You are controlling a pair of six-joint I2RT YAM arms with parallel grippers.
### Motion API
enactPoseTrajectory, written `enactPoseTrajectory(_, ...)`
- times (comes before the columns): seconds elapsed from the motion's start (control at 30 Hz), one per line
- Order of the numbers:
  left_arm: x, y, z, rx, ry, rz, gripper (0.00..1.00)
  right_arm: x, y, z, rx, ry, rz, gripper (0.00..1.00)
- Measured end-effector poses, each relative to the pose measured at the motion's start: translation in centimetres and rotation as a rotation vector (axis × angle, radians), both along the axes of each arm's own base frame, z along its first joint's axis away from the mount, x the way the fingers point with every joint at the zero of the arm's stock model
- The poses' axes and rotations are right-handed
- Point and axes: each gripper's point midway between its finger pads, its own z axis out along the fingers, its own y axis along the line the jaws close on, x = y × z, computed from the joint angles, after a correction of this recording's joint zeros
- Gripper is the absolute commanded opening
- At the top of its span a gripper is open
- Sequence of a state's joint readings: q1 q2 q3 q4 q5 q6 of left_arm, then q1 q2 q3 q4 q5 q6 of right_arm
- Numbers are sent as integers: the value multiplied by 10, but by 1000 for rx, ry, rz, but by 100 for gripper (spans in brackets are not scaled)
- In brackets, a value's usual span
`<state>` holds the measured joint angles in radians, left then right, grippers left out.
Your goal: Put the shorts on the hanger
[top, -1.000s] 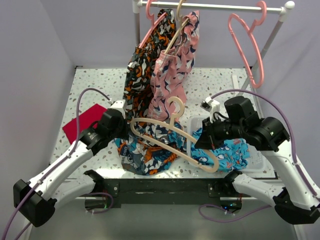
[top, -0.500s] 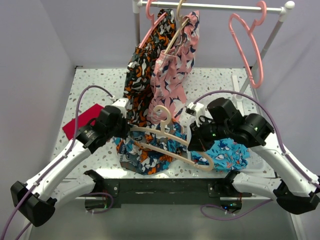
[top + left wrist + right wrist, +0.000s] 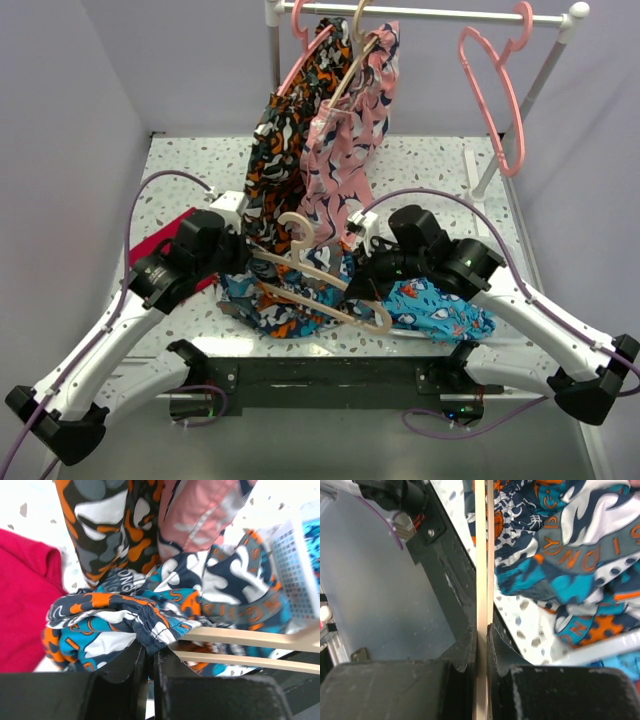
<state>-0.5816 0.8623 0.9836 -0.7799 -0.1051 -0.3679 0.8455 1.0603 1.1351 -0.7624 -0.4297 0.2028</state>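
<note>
The shorts (image 3: 285,300), printed in deep blue, orange, black and white, lie bunched at the table's front centre. My left gripper (image 3: 238,262) is shut on their dark waistband edge; in the left wrist view the fabric (image 3: 145,625) is pinched between the jaws (image 3: 150,652). The cream hanger (image 3: 320,285) is held tilted over the shorts, hook up at the left. My right gripper (image 3: 372,270) is shut on its right end; in the right wrist view the hanger bar (image 3: 482,555) runs straight up from the closed jaws (image 3: 482,630). Both bars show in the left wrist view (image 3: 240,637).
A rail (image 3: 420,12) at the back carries black-orange-white shorts (image 3: 290,150) and pink shorts (image 3: 345,150) on hangers, plus an empty pink hanger (image 3: 495,90). Turquoise shorts (image 3: 445,305) lie in a white basket (image 3: 295,575) at front right. A red cloth (image 3: 160,245) lies left.
My right arm has moved left, carrying the hanger with it. The hanger's right end has dropped lower and my left gripper has risen.
</note>
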Motion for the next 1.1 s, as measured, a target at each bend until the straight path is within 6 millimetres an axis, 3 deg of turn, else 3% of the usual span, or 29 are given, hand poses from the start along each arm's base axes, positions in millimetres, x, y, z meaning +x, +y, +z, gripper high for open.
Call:
enactPoseTrajectory(0.13, -2, -1, 16, -21, -45, -26, 23, 7, 11, -2, 61, -50, 5, 0)
enactPoseTrajectory(0.23, -3, -3, 16, -18, -46, -51, 37, 13, 18, -2, 90, -72, 6, 0)
enactPoseTrajectory(0.27, -4, -4, 16, -16, -46, -63, 47, 14, 21, -4, 97, -77, 6, 0)
enactPoseTrajectory(0.4, -8, -7, 19, -19, -59, -103, 59, 19, 27, -10, 114, -89, 7, 0)
enactPoseTrajectory(0.57, -20, -12, 43, -77, -145, -184, 63, 22, 32, -10, 136, -99, 4, 0)
enactPoseTrajectory(0.73, -35, -28, 82, -180, -296, -322, 66, 25, 37, -13, 136, -96, 4, 0)
enactPoseTrajectory(0.83, -33, -36, 98, -216, -358, -360, 67, 25, 39, -15, 133, -91, 6, 0)
enactPoseTrajectory(0.93, -22, -47, 100, -229, -368, -377, 67, 25, 39, -15, 134, -91, 6, 0)
enactPoseTrajectory(1.1, -4, -60, 76, -202, -313, -377, 67, 25, 40, -15, 135, -87, 2, 0)
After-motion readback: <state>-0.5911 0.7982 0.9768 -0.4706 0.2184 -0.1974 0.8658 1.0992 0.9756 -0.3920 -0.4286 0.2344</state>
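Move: About 10 cm to the right of the left hand, some 3 cm ahead and slightly above, is the hanger hook; the dark garment's lower end is about 7 cm ahead and 4 cm right, the red cloth about 17 cm left, level ahead and well below. From the right hand, pinching the hanger's other end, the shorts' waistband is some 20 cm left and 6 cm ahead, the basket about 22 cm right, level ahead, below. Letting go of the waistband at the hanger's left end, the left hand opens wide, rises up to 10 cm while drawing back a little, then swings right and forward, dipping slightly, to the hanger's neck, turning some 20 degrees clockwise and tipping up. The right keeps its pinch and feeds the hanger about 4 cm left and slightly forward into the shorts. ##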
